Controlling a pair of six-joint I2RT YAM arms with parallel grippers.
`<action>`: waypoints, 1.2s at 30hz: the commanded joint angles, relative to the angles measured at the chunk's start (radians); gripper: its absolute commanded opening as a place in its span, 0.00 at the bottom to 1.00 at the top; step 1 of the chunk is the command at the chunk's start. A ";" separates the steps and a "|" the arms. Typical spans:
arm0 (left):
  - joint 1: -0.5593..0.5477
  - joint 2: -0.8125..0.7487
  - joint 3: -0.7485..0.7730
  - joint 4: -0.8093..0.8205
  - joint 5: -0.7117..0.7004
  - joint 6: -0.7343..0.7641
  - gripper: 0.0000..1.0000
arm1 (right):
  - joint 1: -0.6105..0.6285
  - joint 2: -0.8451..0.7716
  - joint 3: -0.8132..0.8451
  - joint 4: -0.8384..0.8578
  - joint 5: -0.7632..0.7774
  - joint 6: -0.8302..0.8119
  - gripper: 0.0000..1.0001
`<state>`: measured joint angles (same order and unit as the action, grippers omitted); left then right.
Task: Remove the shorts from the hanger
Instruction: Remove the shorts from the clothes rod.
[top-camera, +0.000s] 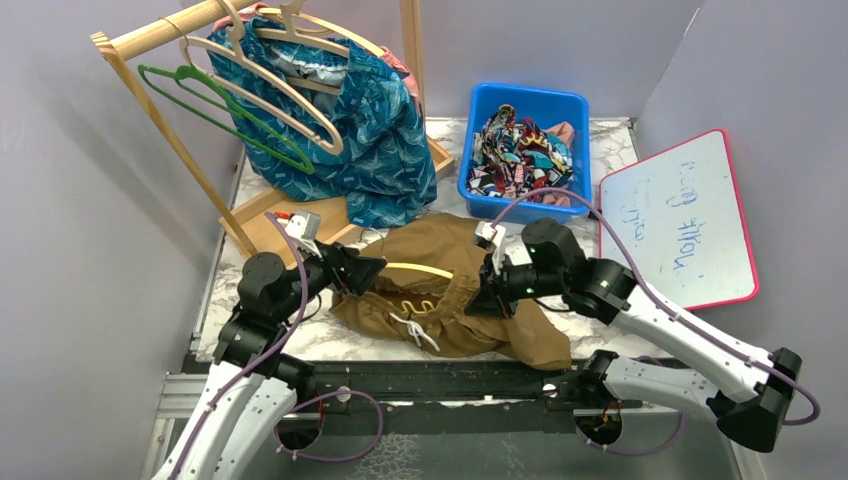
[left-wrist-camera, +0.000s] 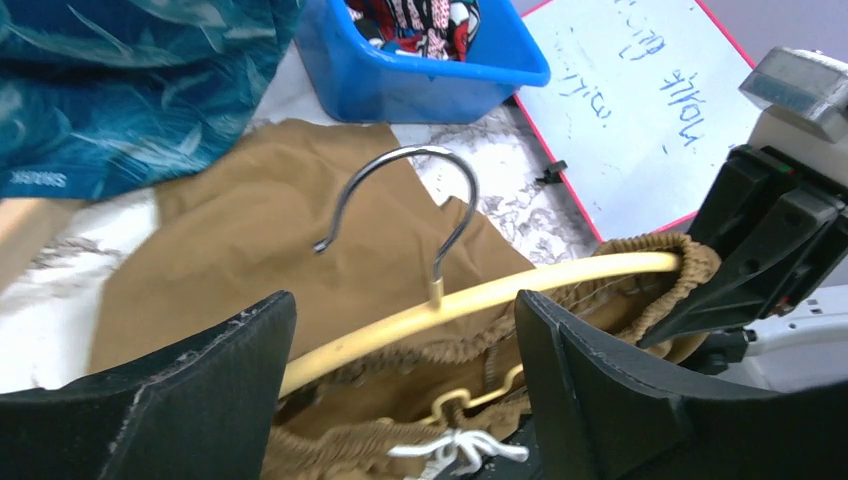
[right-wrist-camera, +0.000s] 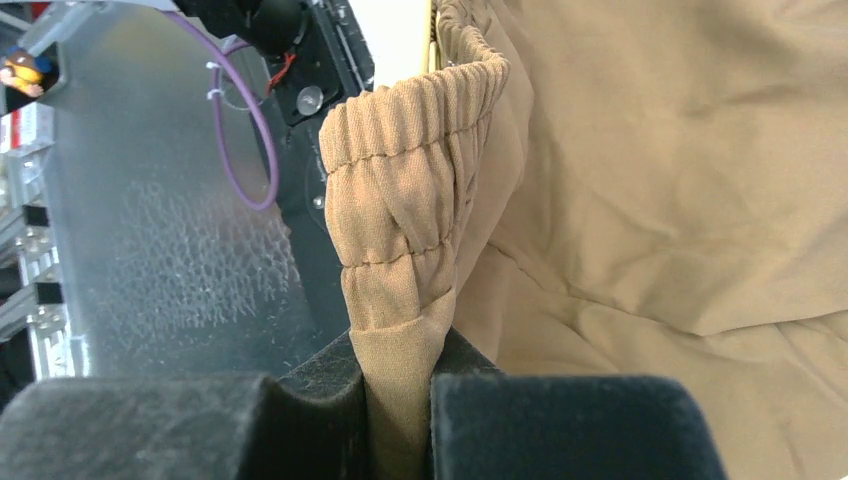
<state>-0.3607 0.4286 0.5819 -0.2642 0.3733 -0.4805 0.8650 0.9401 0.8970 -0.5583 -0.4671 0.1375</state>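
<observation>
Olive-brown shorts (top-camera: 470, 300) with a white drawstring (top-camera: 415, 328) lie crumpled on the marble table. A cream hanger (top-camera: 415, 268) runs through their elastic waist. In the left wrist view its bar (left-wrist-camera: 560, 278) and metal hook (left-wrist-camera: 400, 160) are seen, with the waistband (left-wrist-camera: 450, 350) bunched under the bar. My left gripper (top-camera: 375, 270) is open, its fingers either side of the bar and waistband (left-wrist-camera: 400, 310), apart from both. At the right end of the waist, my right gripper (top-camera: 478, 300) is shut on a fold of the waistband (right-wrist-camera: 400, 200), pinched between its pads (right-wrist-camera: 398, 370).
A wooden rack (top-camera: 160, 35) at the back left carries teal patterned shorts (top-camera: 370, 130) on a hanger and an empty green hanger (top-camera: 220, 110). A blue bin (top-camera: 525, 150) holds multicolour shorts. A pink-framed whiteboard (top-camera: 680, 220) lies at the right.
</observation>
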 joint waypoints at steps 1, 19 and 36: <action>0.004 0.054 0.039 0.060 0.071 -0.068 0.79 | 0.003 0.056 -0.007 0.215 -0.159 0.030 0.01; 0.004 0.132 -0.020 0.082 0.029 -0.155 0.22 | 0.003 0.116 -0.042 0.341 -0.193 0.103 0.01; 0.004 0.064 -0.054 0.053 -0.038 -0.147 0.00 | 0.003 0.104 0.005 0.278 -0.036 0.106 0.52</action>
<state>-0.3592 0.5232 0.5266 -0.2245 0.3737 -0.6060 0.8646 1.0657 0.8574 -0.3084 -0.5739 0.2558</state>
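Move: The left gripper is open, and the base of the yellow hanger's hook lies about 4 cm to its right, 2 cm ahead and 2 cm below. From the same gripper, the yellow clips are some 8 cm right, 6 cm back and a little lower, with the white drawstring about 8 cm right and 10 cm back. The right gripper already pinches the shorts' waistband; the hook's base is some 17 cm to its left and 7 cm ahead. With the right gripper still pinching the waistband, carry the hanger and shorts about 4 cm left towards the left gripper, then stay there. Meanwhile sink the left gripper 3 to 4 cm, easing slightly forward and right, tip it some 10 degrees down and shut it on the base of the hook. Once it has closed, start opening the right fingers around the waistband. ##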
